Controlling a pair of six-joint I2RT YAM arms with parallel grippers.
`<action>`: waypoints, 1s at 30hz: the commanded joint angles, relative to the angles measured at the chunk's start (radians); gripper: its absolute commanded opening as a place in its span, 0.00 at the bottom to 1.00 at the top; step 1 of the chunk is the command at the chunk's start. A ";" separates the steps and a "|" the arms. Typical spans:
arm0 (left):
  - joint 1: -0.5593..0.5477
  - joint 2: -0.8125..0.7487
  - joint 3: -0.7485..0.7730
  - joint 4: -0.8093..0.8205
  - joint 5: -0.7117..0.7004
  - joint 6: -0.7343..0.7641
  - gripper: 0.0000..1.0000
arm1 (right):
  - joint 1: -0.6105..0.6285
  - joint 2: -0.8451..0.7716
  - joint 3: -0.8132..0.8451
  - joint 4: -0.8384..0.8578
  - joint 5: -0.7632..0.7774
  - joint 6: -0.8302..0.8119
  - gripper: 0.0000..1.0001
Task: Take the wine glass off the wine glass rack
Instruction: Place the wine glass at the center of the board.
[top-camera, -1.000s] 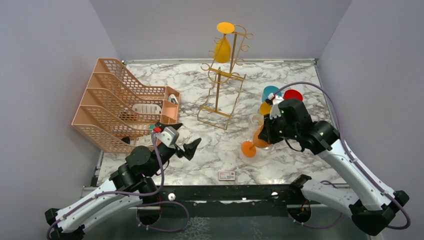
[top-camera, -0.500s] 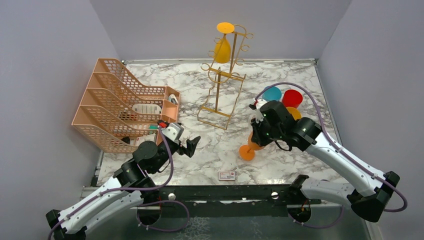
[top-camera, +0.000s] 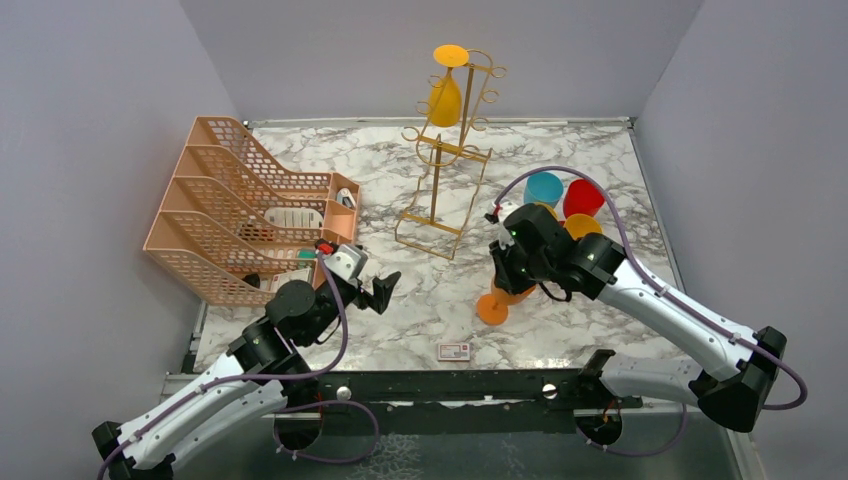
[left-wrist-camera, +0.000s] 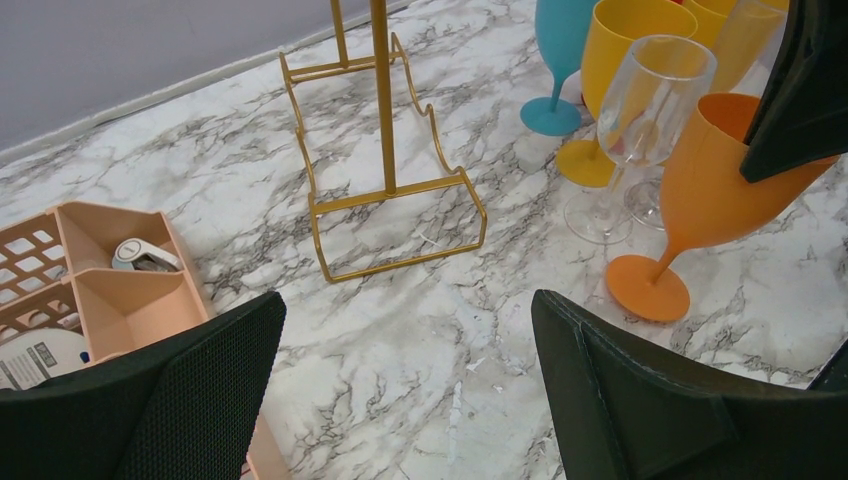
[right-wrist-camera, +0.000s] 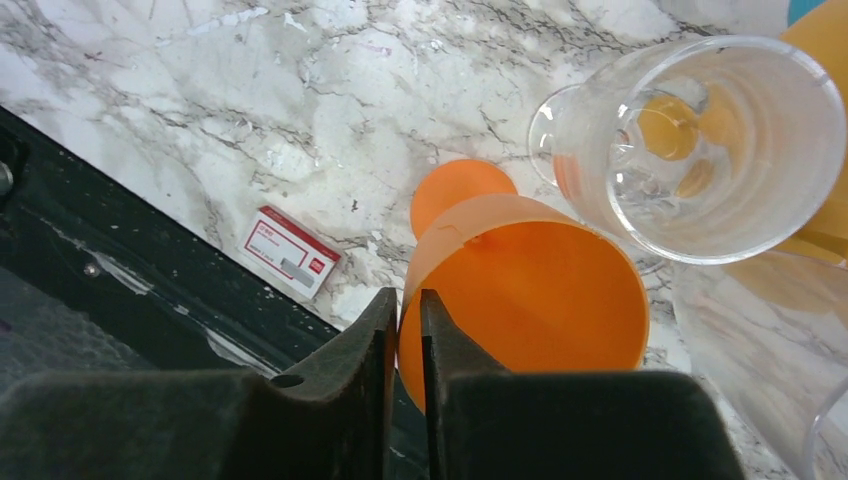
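A yellow wine glass (top-camera: 446, 95) hangs upside down near the top of the gold wire wine glass rack (top-camera: 440, 190), whose base frame (left-wrist-camera: 385, 200) stands mid-table. Both grippers are well clear of it. My left gripper (top-camera: 375, 285) (left-wrist-camera: 405, 300) hovers wide open over bare marble, left of the rack's base. My right gripper (top-camera: 510, 272) (right-wrist-camera: 405, 300) straddles the rim of an orange wine glass (top-camera: 493, 305) (right-wrist-camera: 540, 290) tilted to one side. One finger is inside the bowl, one outside, and they are parted by a narrow gap.
A peach mesh tray organiser (top-camera: 230, 210) fills the left side. Teal (top-camera: 544, 187), red (top-camera: 583, 195) and yellow (top-camera: 585, 225) glasses cluster at the right, with a clear glass (right-wrist-camera: 700, 150) touching distance from the orange one. A small card (top-camera: 453, 350) lies by the black front edge.
My right arm lowered the orange glass slightly and its jaws have eased apart slightly on the rim. The left arm dipped a little, still open.
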 joint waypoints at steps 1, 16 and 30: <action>0.010 0.007 0.015 0.022 0.039 -0.008 0.99 | 0.010 -0.010 0.001 0.046 -0.062 -0.015 0.19; 0.025 0.019 0.045 -0.004 0.040 -0.041 0.99 | 0.010 -0.221 -0.009 0.222 -0.128 0.032 0.37; 0.087 0.183 0.179 -0.001 -0.041 -0.049 0.99 | 0.010 -0.456 -0.194 0.415 0.107 0.053 0.59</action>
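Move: The right hand is at the back-left rim of the orange wine glass, its barely open fingers straddling the wall; the glass leans a little to the right on its foot, its middle about 3 cm ahead and 7 cm below the hand. The nearest clear glass stands some 11 cm straight ahead, a yellow glass about 17 cm ahead and 7 cm right; the card box lies 7 cm back and 11 cm left. From the idle left hand the orange glass is about 25 cm right and 3 cm ahead, 13 cm lower. The right hand first eases about 2 cm left and 1 cm back, nearly level, with the rim still between its fingers at the start, and spreads them to over half open to let go of the orange glass. It then rises quickly, about 10 cm, away from the rim, drifting back to the right over the glass, while the wrist tips up some 35 degrees so that the fingers swing from steeply down towards forward-left. ##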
